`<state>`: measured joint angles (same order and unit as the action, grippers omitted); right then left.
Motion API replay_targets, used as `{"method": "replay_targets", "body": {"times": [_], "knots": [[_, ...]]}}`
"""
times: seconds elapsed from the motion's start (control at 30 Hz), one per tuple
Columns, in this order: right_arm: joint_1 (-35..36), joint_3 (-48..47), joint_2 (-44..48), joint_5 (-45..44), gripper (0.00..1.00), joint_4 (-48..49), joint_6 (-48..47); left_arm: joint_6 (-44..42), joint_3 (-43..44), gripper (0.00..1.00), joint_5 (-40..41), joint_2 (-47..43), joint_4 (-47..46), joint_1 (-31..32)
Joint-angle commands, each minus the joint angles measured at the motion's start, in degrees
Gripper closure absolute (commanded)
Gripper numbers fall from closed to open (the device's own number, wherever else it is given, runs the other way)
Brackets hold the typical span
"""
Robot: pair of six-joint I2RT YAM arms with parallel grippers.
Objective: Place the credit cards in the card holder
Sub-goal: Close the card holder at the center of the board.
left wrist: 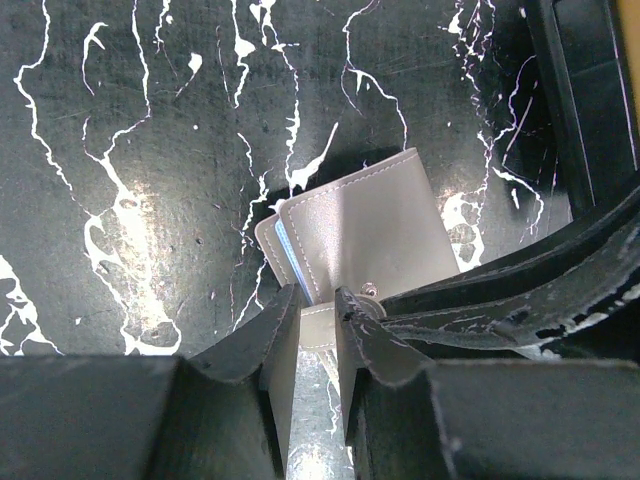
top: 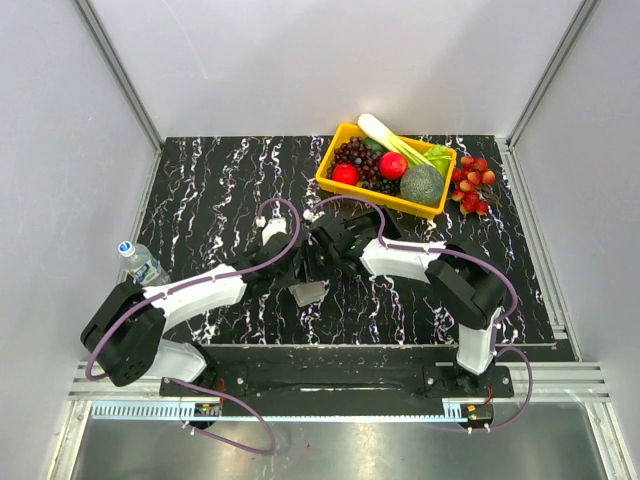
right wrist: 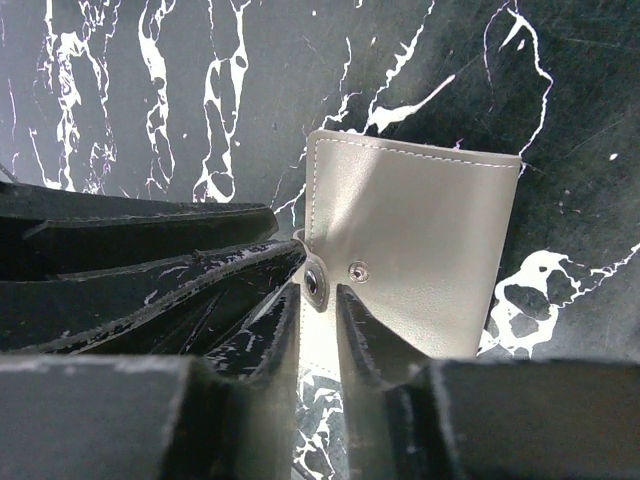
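The card holder (top: 308, 293) is a grey stitched case with snap studs, at the table's middle between both arms. In the left wrist view the card holder (left wrist: 365, 235) shows two leaves with a thin blue edge between them. My left gripper (left wrist: 318, 300) stands narrow, with a strip of the holder filling the gap at its tips. From the other side my right gripper (right wrist: 318, 295) is equally narrow on the snap tab of the card holder (right wrist: 410, 240). Seen from above, the left gripper (top: 298, 268) and right gripper (top: 326, 260) almost touch. No loose credit cards are in view.
A yellow basket (top: 370, 197) of fruit and vegetables stands at the back right, with a cluster of red fruit (top: 472, 186) beside it. A water bottle (top: 143, 263) stands at the table's left edge. Grey walls close in three sides.
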<state>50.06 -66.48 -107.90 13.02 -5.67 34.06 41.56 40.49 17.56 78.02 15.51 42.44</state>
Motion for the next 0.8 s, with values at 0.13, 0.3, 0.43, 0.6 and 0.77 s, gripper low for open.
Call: {"method": "replay_targets", "body": {"times": [0.13,0.3,0.43,0.6,0.77], "knots": [[-0.8,0.2,1.5,-1.2,0.74,1.9,-0.8,-1.3,1.2,0.76,-0.6,0.8,-1.5,-0.5],[-1.1,0.5,1.9,-1.7,0.84,2.0,-1.1,-1.6,1.3,0.77,-0.7,1.3,-1.4,-0.5],[-1.2,0.3,1.8,-1.5,0.97,2.2,-1.3,-1.7,1.4,0.77,-0.5,1.3,-1.4,-0.5],[-1.3,-0.3,0.7,-3.1,1.00,1.1,-1.5,-2.4,2.5,0.77,-0.8,2.4,-1.4,-0.6],[-1.3,-0.1,0.1,-5.7,1.00,0.2,-1.6,-2.6,3.0,0.78,-1.1,4.0,-1.3,-0.8]]}}
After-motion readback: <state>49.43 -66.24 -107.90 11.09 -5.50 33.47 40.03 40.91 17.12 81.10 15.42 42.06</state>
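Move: The card holder lies almost under both grippers, its middle about 4 cm to the right of the left hand, 1 cm back and 2 cm below. From the right hand it is about 3 cm to the right, level fore and aft, and 2 cm down. The strap's snap tab stands tipped up right at the right fingertips, with the stud some 2 cm to their right. The black tray is about 16 cm right and 14 cm ahead of the right hand. Shut the right gripper fully at the edge of the strap's snap tab while easing it about 1 cm forward and slightly right, towards the stud side. Meanwhile sink the left gripper about 1.5 cm beside it, fingers kept slightly open and a fingertip staying on the strap, to press the tab down. ##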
